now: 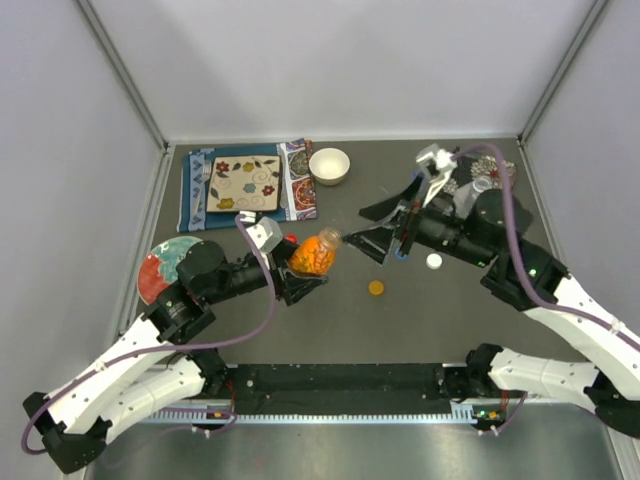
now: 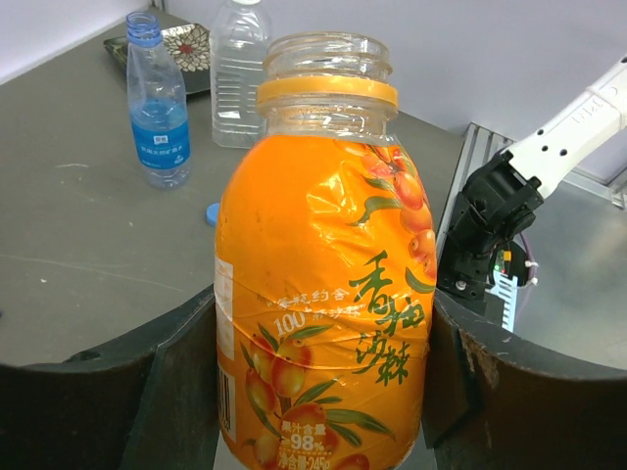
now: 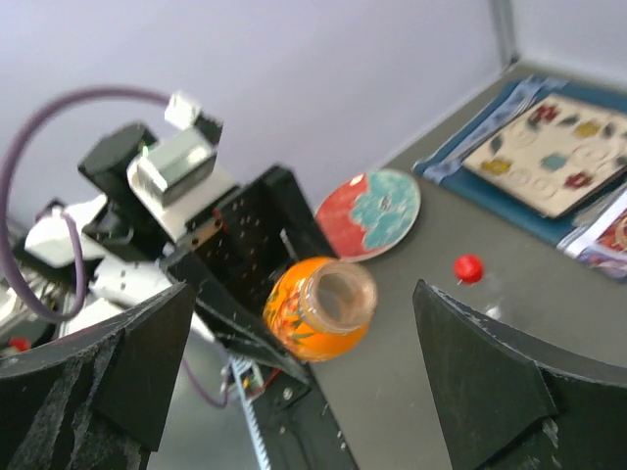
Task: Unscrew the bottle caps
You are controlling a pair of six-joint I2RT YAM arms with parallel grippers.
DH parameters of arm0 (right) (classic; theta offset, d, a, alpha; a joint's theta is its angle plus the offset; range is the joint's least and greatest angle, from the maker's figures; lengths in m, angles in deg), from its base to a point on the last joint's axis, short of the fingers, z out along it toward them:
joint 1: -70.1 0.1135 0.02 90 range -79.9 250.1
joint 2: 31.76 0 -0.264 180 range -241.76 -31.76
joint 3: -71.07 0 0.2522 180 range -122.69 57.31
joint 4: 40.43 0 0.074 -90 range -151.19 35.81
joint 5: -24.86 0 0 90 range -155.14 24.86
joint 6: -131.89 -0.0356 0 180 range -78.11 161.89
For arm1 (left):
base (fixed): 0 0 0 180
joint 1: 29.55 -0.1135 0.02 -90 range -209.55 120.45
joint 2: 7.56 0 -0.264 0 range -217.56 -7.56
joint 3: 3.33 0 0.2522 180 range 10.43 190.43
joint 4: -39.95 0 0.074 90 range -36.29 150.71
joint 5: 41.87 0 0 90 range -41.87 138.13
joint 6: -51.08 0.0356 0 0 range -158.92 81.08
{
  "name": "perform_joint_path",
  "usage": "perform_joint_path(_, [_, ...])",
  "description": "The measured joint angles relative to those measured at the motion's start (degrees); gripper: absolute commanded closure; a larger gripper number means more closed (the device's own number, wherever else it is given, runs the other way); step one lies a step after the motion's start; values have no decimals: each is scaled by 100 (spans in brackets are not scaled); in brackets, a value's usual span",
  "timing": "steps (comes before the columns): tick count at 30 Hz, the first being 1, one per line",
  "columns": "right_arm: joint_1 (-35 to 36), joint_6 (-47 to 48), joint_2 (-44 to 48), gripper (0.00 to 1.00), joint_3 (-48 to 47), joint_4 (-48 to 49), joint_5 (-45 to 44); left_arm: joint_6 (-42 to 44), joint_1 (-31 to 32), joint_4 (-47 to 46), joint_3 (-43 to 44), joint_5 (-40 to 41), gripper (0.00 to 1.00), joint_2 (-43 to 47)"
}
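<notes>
My left gripper (image 1: pixel 308 265) (image 2: pixel 318 333) is shut on the short orange bottle (image 1: pixel 317 252) (image 2: pixel 323 294) and holds it tilted above the table. The bottle's mouth (image 3: pixel 343 292) is bare and faces my right gripper (image 1: pixel 372 230) (image 3: pixel 304 294). That gripper stands open just in front of the mouth with nothing between its fingers. An orange cap (image 1: pixel 376 288) and a white cap (image 1: pixel 434 261) lie loose on the table. A red cap (image 1: pixel 290 239) (image 3: pixel 468 266) shows behind the left gripper. A blue-tinted bottle (image 2: pixel 157 108) and a wide clear bottle (image 2: pixel 238 73) stand at the back right, with a blue cap (image 2: pixel 212 213) on the table near them.
A white bowl (image 1: pixel 329 165) and a patterned tile on a blue cloth (image 1: pixel 245 183) lie at the back. A red and teal plate (image 1: pixel 165 268) sits at the left. A patterned dish (image 1: pixel 492 165) lies behind the standing bottles. The right arm's gripper is beside the held bottle.
</notes>
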Motion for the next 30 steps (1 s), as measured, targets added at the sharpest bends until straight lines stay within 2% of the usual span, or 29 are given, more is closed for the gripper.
perform_joint_path(7, [332, -236, -380, 7, 623, 199, 492, -103, 0, -195, 0, -210, 58, -302])
perform_joint_path(11, [341, -313, -487, 13, 739, 271, 487, -179, 0, -260, 0, -297, 58, -352])
perform_joint_path(17, [343, -426, -485, 34, 763, 623, 481, -210, 0, -332, 0, -393, 57, -356])
perform_joint_path(18, [341, -437, -485, 42, 765, 647, 468, -212, 0, -363, 0, -402, 57, -354])
perform_joint_path(27, [321, -518, -603, 77, 765, 822, 350, -214, -15, -389, 0, -463, 55, -275])
perform_joint_path(28, [321, -527, -603, 80, 765, 831, 345, -216, -15, -387, 2, -463, 52, -271])
perform_joint_path(30, [321, -525, -603, 83, 765, 835, 343, -216, -15, -389, 0, -448, 23, -258])
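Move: The open neck of the orange bottle, its cap already off, lies about 6 cm to the left of my right hand and 6 cm below, level with it fore and aft. On the table some 42 cm below that hand, the orange cap lies 8 cm ahead and 5 cm right, the blue cap 17 cm ahead and 11 cm right. The red-capped bottle stands 13 cm ahead and 13 cm left. My left hand holds the orange bottle with the neck about 4 cm right and 5 cm above. I swing my open right hand down about 6 cm and left about 5 cm onto the uncapped neck, tipping it slightly and turning it a little counter-clockwise. Once there I hardly travel, and close the fingers until they pinch the neck from both sides. My left hand keeps its grip on the bottle's body and eases some 1.5 cm right, towards the right hand. ##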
